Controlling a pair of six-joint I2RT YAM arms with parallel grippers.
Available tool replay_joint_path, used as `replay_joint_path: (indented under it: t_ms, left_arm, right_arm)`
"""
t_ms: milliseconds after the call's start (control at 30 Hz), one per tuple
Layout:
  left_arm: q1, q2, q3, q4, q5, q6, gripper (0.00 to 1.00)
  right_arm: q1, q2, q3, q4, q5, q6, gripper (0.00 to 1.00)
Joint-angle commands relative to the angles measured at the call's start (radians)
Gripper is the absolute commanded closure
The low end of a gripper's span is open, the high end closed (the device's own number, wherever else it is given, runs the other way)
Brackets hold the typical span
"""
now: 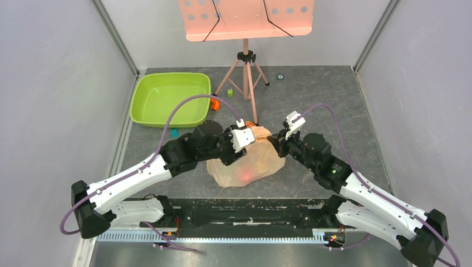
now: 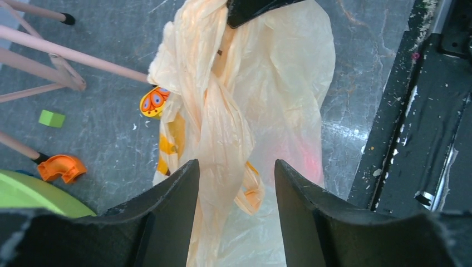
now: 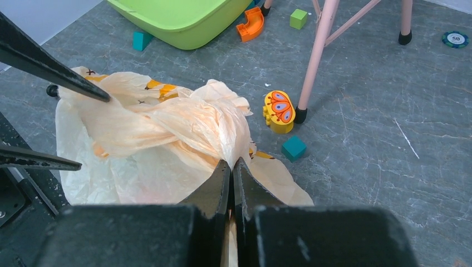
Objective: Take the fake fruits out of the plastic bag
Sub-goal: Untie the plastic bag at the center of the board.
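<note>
The plastic bag (image 1: 253,161) lies crumpled on the grey floor between both arms, its top twisted into a bunch. Through its film a red glow (image 1: 245,176) shows, a fake fruit inside; the glow (image 2: 311,158) also shows in the left wrist view. No other fruits can be made out. My left gripper (image 2: 236,172) hangs open over the bag (image 2: 267,83), its jaws on either side of a twisted fold that brushes the left finger (image 2: 178,189). My right gripper (image 3: 232,167) is shut on the film of the bag (image 3: 167,128) at its right side.
A lime green tub (image 1: 170,99) stands at the back left. A pink tripod stand (image 1: 246,78) rises just behind the bag. Scattered around it are an orange pipe piece (image 3: 251,23), a yellow butterfly block (image 3: 280,111), a teal cube (image 3: 293,148) and a green cube (image 3: 298,18). The black base rail (image 1: 245,214) runs along the near edge.
</note>
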Motion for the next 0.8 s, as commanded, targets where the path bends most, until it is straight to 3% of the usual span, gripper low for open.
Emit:
replay_joint_path:
  t_ms: [0, 300, 467, 567, 700, 767]
  left_arm:
    - [-0.005, -0.050, 0.016, 0.060, -0.049, 0.065, 0.40]
    - [-0.004, -0.009, 0.003, 0.060, -0.032, 0.070, 0.37]
    - [-0.005, 0.022, 0.002, 0.056, -0.030, 0.061, 0.42]
    - [-0.004, 0.036, 0.016, 0.033, -0.020, 0.055, 0.57]
    - [-0.005, 0.048, 0.033, -0.018, 0.007, 0.055, 0.97]
    - [-0.005, 0.038, 0.027, -0.030, 0.008, 0.053, 0.98]
  right_arm:
    - [-0.001, -0.013, 0.026, 0.000, -0.015, -0.010, 1.00]
    - [0.000, -0.012, 0.023, -0.003, -0.027, -0.010, 1.00]
    - [-0.001, -0.016, 0.023, -0.008, -0.026, -0.010, 1.00]
    - [0.000, -0.023, 0.022, -0.008, -0.023, -0.011, 1.00]
    - [0.000, -0.036, 0.019, -0.012, -0.022, -0.020, 1.00]
    - [-0.001, -0.042, 0.027, -0.018, -0.040, -0.058, 0.99]
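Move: The twisted strand of the plastic bag lies almost between your open left fingers, about 1 cm ahead, 2 cm to the right and 2 cm below the hand. The bag's knot is some 3 cm ahead and 6 cm right of that hand, and the butterfly block stands on the board about 15 cm straight ahead and 20 cm down. From the right hand, which grips the bag beside the knot, that strand is roughly 8 cm left and 3 cm back. Pinch the twisted strand shut between the left fingertips: raise the open left gripper slightly, about 1.5 cm, then sink some 3 cm with the fingers straddling the plastic, and close them almost fully on the way down. Meanwhile hold the right gripper where it is, still shut on the bag beside the knot. ##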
